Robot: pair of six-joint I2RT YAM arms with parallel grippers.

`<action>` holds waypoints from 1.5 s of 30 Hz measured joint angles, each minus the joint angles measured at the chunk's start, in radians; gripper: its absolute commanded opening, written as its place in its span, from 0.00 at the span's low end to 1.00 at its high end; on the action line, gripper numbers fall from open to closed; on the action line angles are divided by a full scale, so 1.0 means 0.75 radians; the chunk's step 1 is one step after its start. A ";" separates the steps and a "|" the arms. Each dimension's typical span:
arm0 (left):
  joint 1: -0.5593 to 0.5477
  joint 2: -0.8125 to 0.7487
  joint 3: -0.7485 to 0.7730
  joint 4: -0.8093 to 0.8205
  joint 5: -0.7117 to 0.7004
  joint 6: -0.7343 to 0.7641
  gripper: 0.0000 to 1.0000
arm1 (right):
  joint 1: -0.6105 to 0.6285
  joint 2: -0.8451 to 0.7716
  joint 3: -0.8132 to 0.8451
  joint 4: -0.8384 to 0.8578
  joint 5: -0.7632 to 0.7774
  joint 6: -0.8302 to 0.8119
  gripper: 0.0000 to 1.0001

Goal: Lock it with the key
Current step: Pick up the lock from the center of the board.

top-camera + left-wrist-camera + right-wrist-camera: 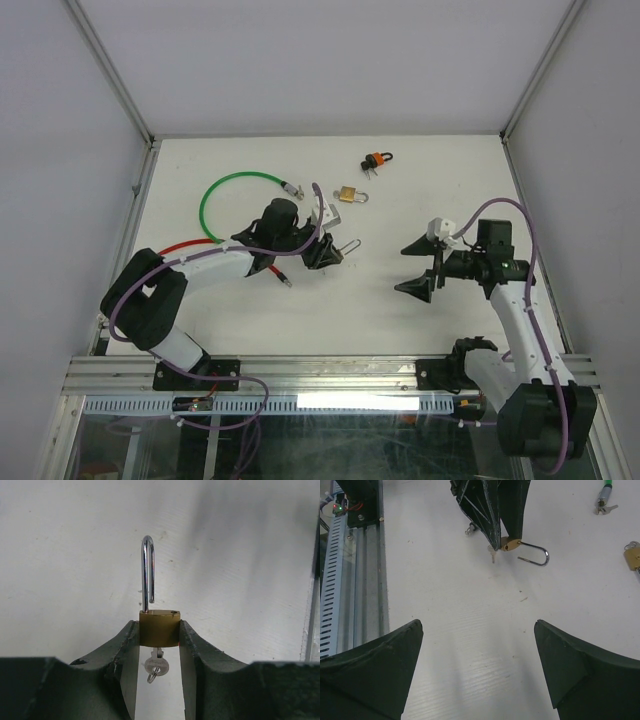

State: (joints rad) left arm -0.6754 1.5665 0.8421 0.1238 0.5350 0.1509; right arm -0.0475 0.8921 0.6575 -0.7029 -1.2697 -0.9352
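Observation:
A small brass padlock [159, 628] sits clamped by its body between my left gripper's [159, 632] jaws. Its steel shackle [147, 570] stands swung open, the free end out of the body. A silver key [156, 665] with a small ring hangs in the keyhole underneath, between the fingers. From above, only the shackle [348, 245] shows past the left gripper [325, 252]. My right gripper [420, 272] is open and empty to the right, facing the padlock [509, 544] and its key [492, 554] across a stretch of bare table.
A second brass padlock [348, 195] lies further back, with an orange and black lock [376, 160] behind it. A green cable loop [215, 195] lies behind the left arm, and a red cable [190, 243] runs beneath it. Aluminium frame rails border the table.

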 measured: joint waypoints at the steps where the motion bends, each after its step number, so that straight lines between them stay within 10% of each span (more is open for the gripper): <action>1: -0.005 0.000 -0.004 0.017 0.022 -0.002 0.00 | 0.018 0.010 -0.006 0.030 0.006 0.024 0.96; 18: -0.142 0.001 -0.010 0.108 0.175 0.015 0.00 | 0.158 0.215 -0.023 0.457 0.109 0.441 0.81; 45: -0.189 0.003 -0.010 0.116 0.308 -0.003 0.00 | 0.237 0.330 -0.023 0.452 0.077 0.463 0.43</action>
State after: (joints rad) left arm -0.8173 1.5688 0.8349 0.2108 0.7658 0.1486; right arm 0.1299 1.1393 0.6403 -0.3641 -1.2121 -0.5877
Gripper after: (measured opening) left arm 0.326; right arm 0.486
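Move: The left hand already holds the lock pinched by its body, some 8 cm over the board, with the shackle sticking out towards the robot's right. From this hand the open right gripper waits about 13 cm right, 6 cm back and 5 cm higher. A second brass lock lies 20 cm ahead and 3 cm right, and the red hose end 11 cm left and 1 cm back. From the right hand the held lock is roughly 13 cm left, 6 cm ahead, 5 cm lower. Back and to the right, roughly 9 cm and quicker at first, the left hand brings the lock towards the right gripper, turning about 20 degrees clockwise and keeping its grip. The right hand comes to meet the shackle, going left and down with a little forward, rolling so its far finger dips, and narrowing its wide-open fingers to about half. ##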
